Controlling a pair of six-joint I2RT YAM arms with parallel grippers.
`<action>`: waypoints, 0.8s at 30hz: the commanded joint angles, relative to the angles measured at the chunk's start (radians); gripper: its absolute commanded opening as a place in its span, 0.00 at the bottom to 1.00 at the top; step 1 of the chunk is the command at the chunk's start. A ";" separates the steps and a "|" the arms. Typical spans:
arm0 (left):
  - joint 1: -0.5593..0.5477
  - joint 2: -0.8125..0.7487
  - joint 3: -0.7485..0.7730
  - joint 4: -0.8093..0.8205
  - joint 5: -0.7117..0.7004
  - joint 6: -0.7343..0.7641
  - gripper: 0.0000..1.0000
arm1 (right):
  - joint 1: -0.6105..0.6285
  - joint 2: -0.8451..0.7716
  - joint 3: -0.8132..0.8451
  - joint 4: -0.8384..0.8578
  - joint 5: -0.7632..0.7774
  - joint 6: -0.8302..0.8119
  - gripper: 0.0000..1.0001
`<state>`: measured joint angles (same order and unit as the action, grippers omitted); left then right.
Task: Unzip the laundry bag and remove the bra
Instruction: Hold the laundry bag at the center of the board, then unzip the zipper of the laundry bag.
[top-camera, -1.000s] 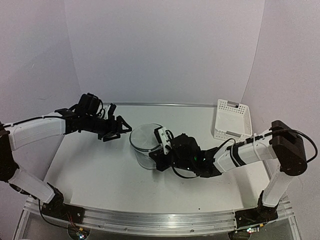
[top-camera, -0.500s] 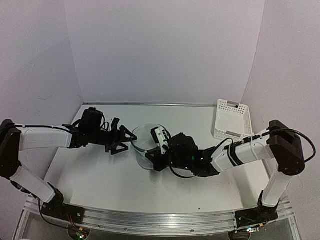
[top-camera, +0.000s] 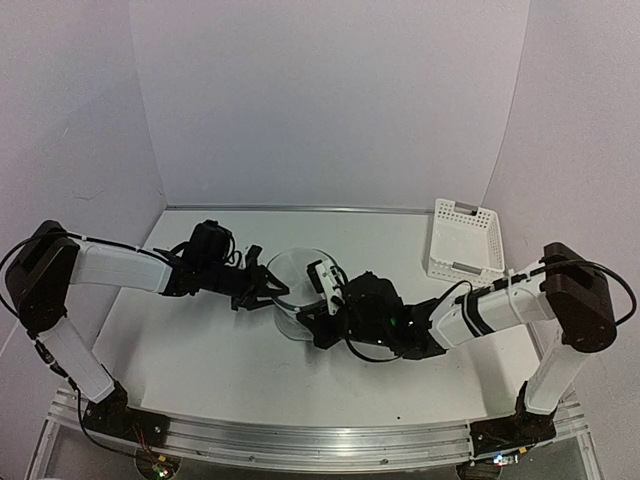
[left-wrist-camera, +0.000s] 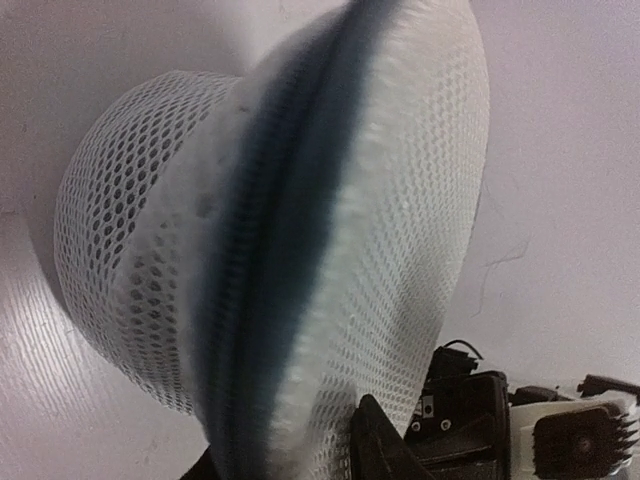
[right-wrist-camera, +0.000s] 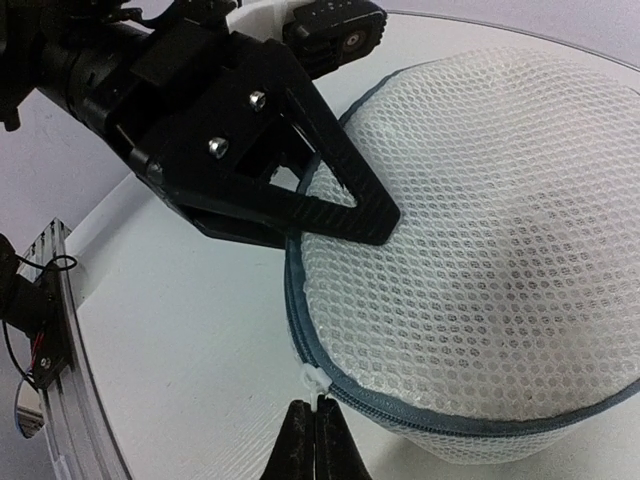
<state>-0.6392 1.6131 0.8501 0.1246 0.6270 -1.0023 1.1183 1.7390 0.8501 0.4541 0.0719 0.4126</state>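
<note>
The laundry bag (top-camera: 293, 272) is a white mesh pouch with a blue-grey zipper band, standing at the table's middle. In the right wrist view its domed mesh (right-wrist-camera: 480, 250) fills the right half. My right gripper (right-wrist-camera: 316, 425) is shut on the small white zipper pull (right-wrist-camera: 318, 380) at the bag's near edge. My left gripper (top-camera: 264, 291) reaches in from the left, and its jaws pinch the bag's rim. One of its fingers (right-wrist-camera: 330, 205) lies across the top edge. In the left wrist view the rim (left-wrist-camera: 270, 300) runs between the jaws of my left gripper (left-wrist-camera: 300, 455). The bra is hidden.
A white slotted plastic basket (top-camera: 462, 240) leans at the back right of the table. Both arms stretch low over the tabletop and meet at the bag. The table's metal front rail (right-wrist-camera: 50, 330) shows at the left of the right wrist view.
My left arm has reached right to the bag, and its wide jaws have narrowed onto the rim. The right gripper has stayed shut at the zipper pull.
</note>
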 joint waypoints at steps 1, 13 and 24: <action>-0.005 0.001 0.054 0.058 0.013 -0.006 0.11 | 0.007 -0.068 -0.022 0.048 0.031 -0.010 0.00; -0.004 -0.017 0.072 0.056 0.045 0.051 0.00 | 0.002 -0.170 -0.143 0.031 0.148 -0.035 0.00; -0.005 -0.042 0.166 -0.050 0.149 0.237 0.00 | -0.102 -0.275 -0.272 0.009 0.176 -0.041 0.00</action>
<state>-0.6521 1.6154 0.9234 0.1219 0.7361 -0.8974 1.0760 1.5372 0.6178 0.4637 0.2024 0.3855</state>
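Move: The left hand's nearly closed fingers already straddle the laundry bag's zippered rim, about 1 cm to their right. From this hand the zipper pull is some 4 cm to the right, 5 back, and the bag's middle some 4 right, 3 ahead and 5 lower. The right hand already pinches that pull; the rim's right edge lies roughly 6 cm to its right and 6 ahead, the bag's middle about 8 ahead with no sideways offset, 4 lower. Rightward and nearly level, slowly at first and then faster, the right hand drags the pinched zipper pull about 8 cm along the front of the rim, away from the left hand. The left fingers shut on the rim beside the zipper at the outset and hold it, then rise about 3 cm and drift a little right, turning some 10 degrees clockwise. ##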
